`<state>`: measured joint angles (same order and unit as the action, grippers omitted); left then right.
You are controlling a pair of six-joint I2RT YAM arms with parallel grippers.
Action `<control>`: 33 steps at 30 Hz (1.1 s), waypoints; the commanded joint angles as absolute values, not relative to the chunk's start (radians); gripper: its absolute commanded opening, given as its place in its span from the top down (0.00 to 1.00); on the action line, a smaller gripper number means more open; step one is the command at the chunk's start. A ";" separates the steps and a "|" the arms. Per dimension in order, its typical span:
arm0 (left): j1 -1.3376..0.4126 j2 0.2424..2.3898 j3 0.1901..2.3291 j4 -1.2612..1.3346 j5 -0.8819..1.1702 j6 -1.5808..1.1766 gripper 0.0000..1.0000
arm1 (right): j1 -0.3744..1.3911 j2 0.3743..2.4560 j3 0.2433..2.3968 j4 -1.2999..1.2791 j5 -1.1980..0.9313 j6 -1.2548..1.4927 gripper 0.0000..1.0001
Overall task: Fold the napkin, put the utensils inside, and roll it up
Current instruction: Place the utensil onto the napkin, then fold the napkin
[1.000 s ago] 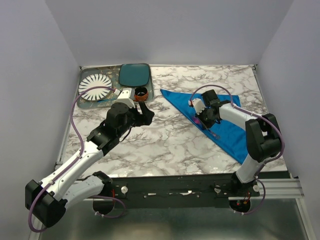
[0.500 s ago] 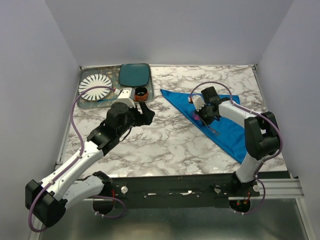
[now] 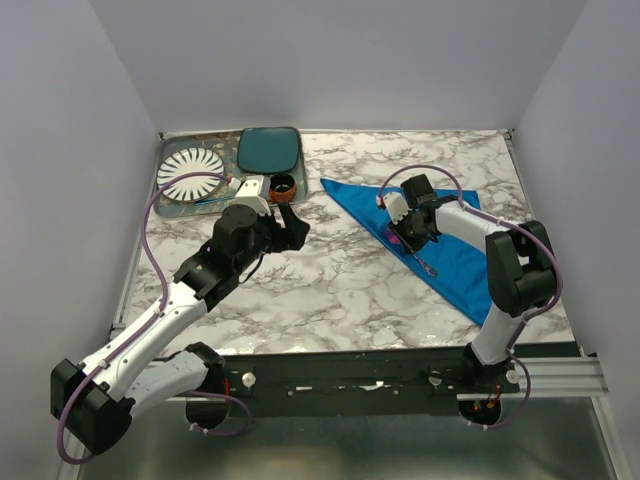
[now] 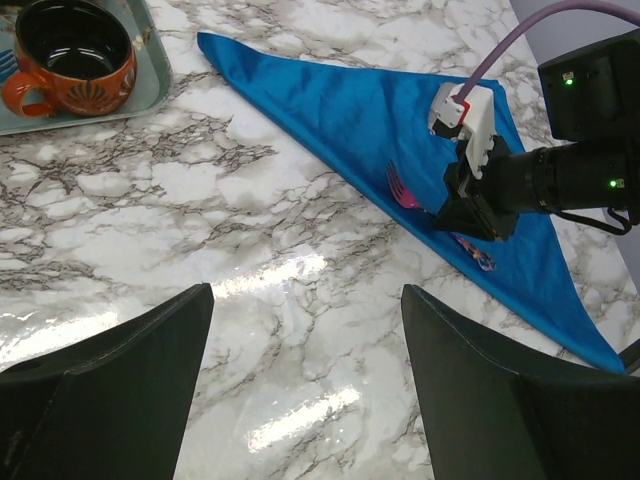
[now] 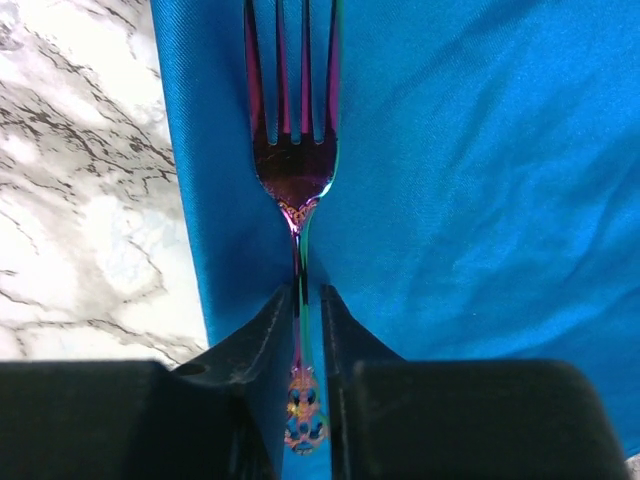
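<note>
The bright blue napkin [image 3: 455,255] lies folded into a triangle on the right of the marble table. The fork [image 5: 293,170] rests flat on it near its left folded edge, purple tines pointing away from the wrist. My right gripper [image 5: 308,300] is down over the fork [image 3: 428,266], its jaws a narrow slit apart on either side of the slim handle, with blue cloth [image 5: 460,200] showing in the gap. My left gripper [image 4: 305,380] hovers open and empty over bare marble left of the napkin [image 4: 340,110]; from there the right gripper [image 4: 470,215] is seen above the fork [image 4: 400,188].
A metal tray [image 3: 170,205] at the back left holds a white ribbed plate [image 3: 190,172] and an orange mug [image 3: 283,187]. A dark teal plate [image 3: 268,150] sits behind them. Walls enclose the table on three sides.
My right gripper's jaws have parted slightly from around the fork handle, and that wrist has shifted a little back and left. The left arm has not moved.
</note>
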<state>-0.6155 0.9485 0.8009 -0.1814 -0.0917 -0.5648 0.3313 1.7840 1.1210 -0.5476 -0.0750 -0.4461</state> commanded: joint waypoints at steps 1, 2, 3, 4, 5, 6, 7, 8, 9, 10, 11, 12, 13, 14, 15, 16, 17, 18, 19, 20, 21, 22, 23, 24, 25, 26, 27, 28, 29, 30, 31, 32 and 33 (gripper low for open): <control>-0.615 0.951 0.795 -0.167 -0.061 -0.561 0.15 | 0.325 1.801 1.135 -0.572 -0.048 -0.445 0.73; -0.614 0.950 0.795 -0.164 -0.058 -0.563 0.15 | 0.324 1.801 1.137 -0.571 -0.046 -0.442 0.72; -0.614 0.951 0.792 -0.163 -0.057 -0.564 0.15 | 0.324 1.802 1.140 -0.572 -0.048 -0.442 0.71; -0.611 0.953 0.793 -0.161 -0.051 -0.571 0.15 | 0.324 1.799 1.152 -0.577 -0.045 -0.436 0.70; -0.604 0.956 0.793 -0.160 -0.046 -0.575 0.15 | 0.324 1.799 1.164 -0.590 -0.041 -0.430 0.69; -0.603 0.960 0.795 -0.161 -0.043 -0.583 0.15 | 0.324 1.796 1.183 -0.607 -0.037 -0.419 0.69; -0.597 0.966 0.804 -0.160 -0.034 -0.591 0.15 | 0.327 1.793 1.204 -0.629 -0.038 -0.385 0.68; -0.591 0.982 0.807 -0.161 -0.028 -0.613 0.15 | 0.327 1.777 1.251 -0.647 -0.037 -0.361 0.67; -0.577 0.995 0.816 -0.164 -0.020 -0.624 0.15 | 0.327 1.761 1.270 -0.676 -0.020 -0.330 0.66; -0.571 1.012 0.840 -0.172 -0.012 -0.636 0.15 | 0.330 1.741 1.290 -0.692 -0.017 -0.265 0.66; -0.563 1.066 0.856 -0.187 0.000 -0.652 0.15 | 0.333 1.717 1.308 -0.705 -0.011 -0.227 0.64; -0.542 1.098 0.873 -0.207 0.005 -0.673 0.15 | 0.339 1.656 1.312 -0.707 -0.006 -0.188 0.63; -0.532 1.133 0.906 -0.215 0.036 -0.683 0.15 | 0.342 1.623 1.305 -0.704 -0.009 -0.114 0.62; -0.522 1.203 0.920 -0.213 0.076 -0.689 0.17 | 0.342 1.590 1.296 -0.690 -0.009 -0.074 0.59; -0.514 1.241 0.936 -0.198 0.092 -0.705 0.17 | 0.344 1.515 1.266 -0.680 -0.006 -0.028 0.57; -0.499 1.279 0.968 -0.190 0.103 -0.716 0.18 | 0.344 1.481 1.249 -0.669 -0.006 0.062 0.54; -0.494 1.357 0.988 -0.183 0.107 -0.730 0.21 | 0.344 1.442 1.218 -0.655 -0.024 0.093 0.51; -0.491 1.397 1.009 -0.163 0.106 -0.750 0.23 | 0.344 1.410 1.191 -0.609 -0.049 0.121 0.50; -0.488 1.435 1.029 -0.141 0.104 -0.780 0.25 | 0.342 1.358 1.142 -0.591 -0.058 0.158 0.50; -0.491 1.509 1.064 -0.112 0.098 -0.797 0.29 | 0.344 1.339 1.128 -0.583 -0.070 0.172 0.51; -0.491 1.547 1.086 -0.076 0.071 -0.811 0.32 | 0.344 1.324 1.118 -0.584 -0.089 0.193 0.51; -0.491 1.581 1.124 -0.066 0.043 -0.843 0.33 | 0.344 1.293 1.108 -0.589 -0.092 0.227 0.52; -0.498 1.648 1.147 -0.063 0.016 -0.848 0.35 | 0.344 1.278 1.106 -0.600 -0.101 0.241 0.53; -0.505 1.681 1.172 -0.061 -0.027 -0.847 0.36 | 0.344 1.258 1.100 -0.607 -0.110 0.256 0.53; -0.508 1.712 1.193 -0.058 -0.069 -0.841 0.36 | 0.344 1.240 1.095 -0.609 -0.112 0.273 0.53; -0.517 1.776 1.241 -0.054 -0.090 -0.827 0.37 | 0.342 1.203 1.095 -0.612 -0.115 0.278 0.53; -0.522 1.804 1.261 -0.029 -0.109 -0.812 0.38 | 0.344 1.183 1.091 -0.611 -0.121 0.275 0.52; -0.526 1.833 1.282 -0.025 -0.153 -0.798 0.39 | 0.344 1.164 1.085 -0.603 -0.124 0.279 0.51; -0.528 1.883 1.317 -0.018 -0.169 -0.795 0.41 | 0.342 1.134 1.075 -0.595 -0.129 0.273 0.50; -0.529 1.907 1.328 -0.006 -0.175 -0.796 0.42 | 0.344 1.121 1.071 -0.588 -0.123 0.265 0.50; -0.529 1.930 1.338 0.023 -0.179 -0.790 0.43 | 0.344 1.109 1.066 -0.586 -0.104 0.268 0.50; -0.531 1.972 1.362 0.035 -0.211 -0.781 0.45 | 0.344 1.100 1.057 -0.583 -0.091 0.268 0.49; -0.535 1.994 1.380 0.038 -0.233 -0.784 0.45 | 0.342 1.086 1.039 -0.574 -0.078 0.265 0.48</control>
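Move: The fork lies on the napkin right between the right fingertips, its middle within a centimetre or so of them; the napkin's left corner is roughly 20 cm ahead of that hand and 22 cm to its left. From the left hand, which is empty, that corner is about 27 cm ahead, 4 cm right and 22 cm below. The mug is some 23 cm ahead of the left hand and 7 cm left, the fork 7 cm ahead and 24 cm right, both near table level. Spread the already loosened right fingers further around the fork, then lift that hand away about 19 cm, easing back a little and tilting its fingers up towards forward-left. As it clears, send the left gripper forward some 17 cm, down 13 and a bit right towards the napkin's left corner, tipping it downward and partly closing its fingers. ##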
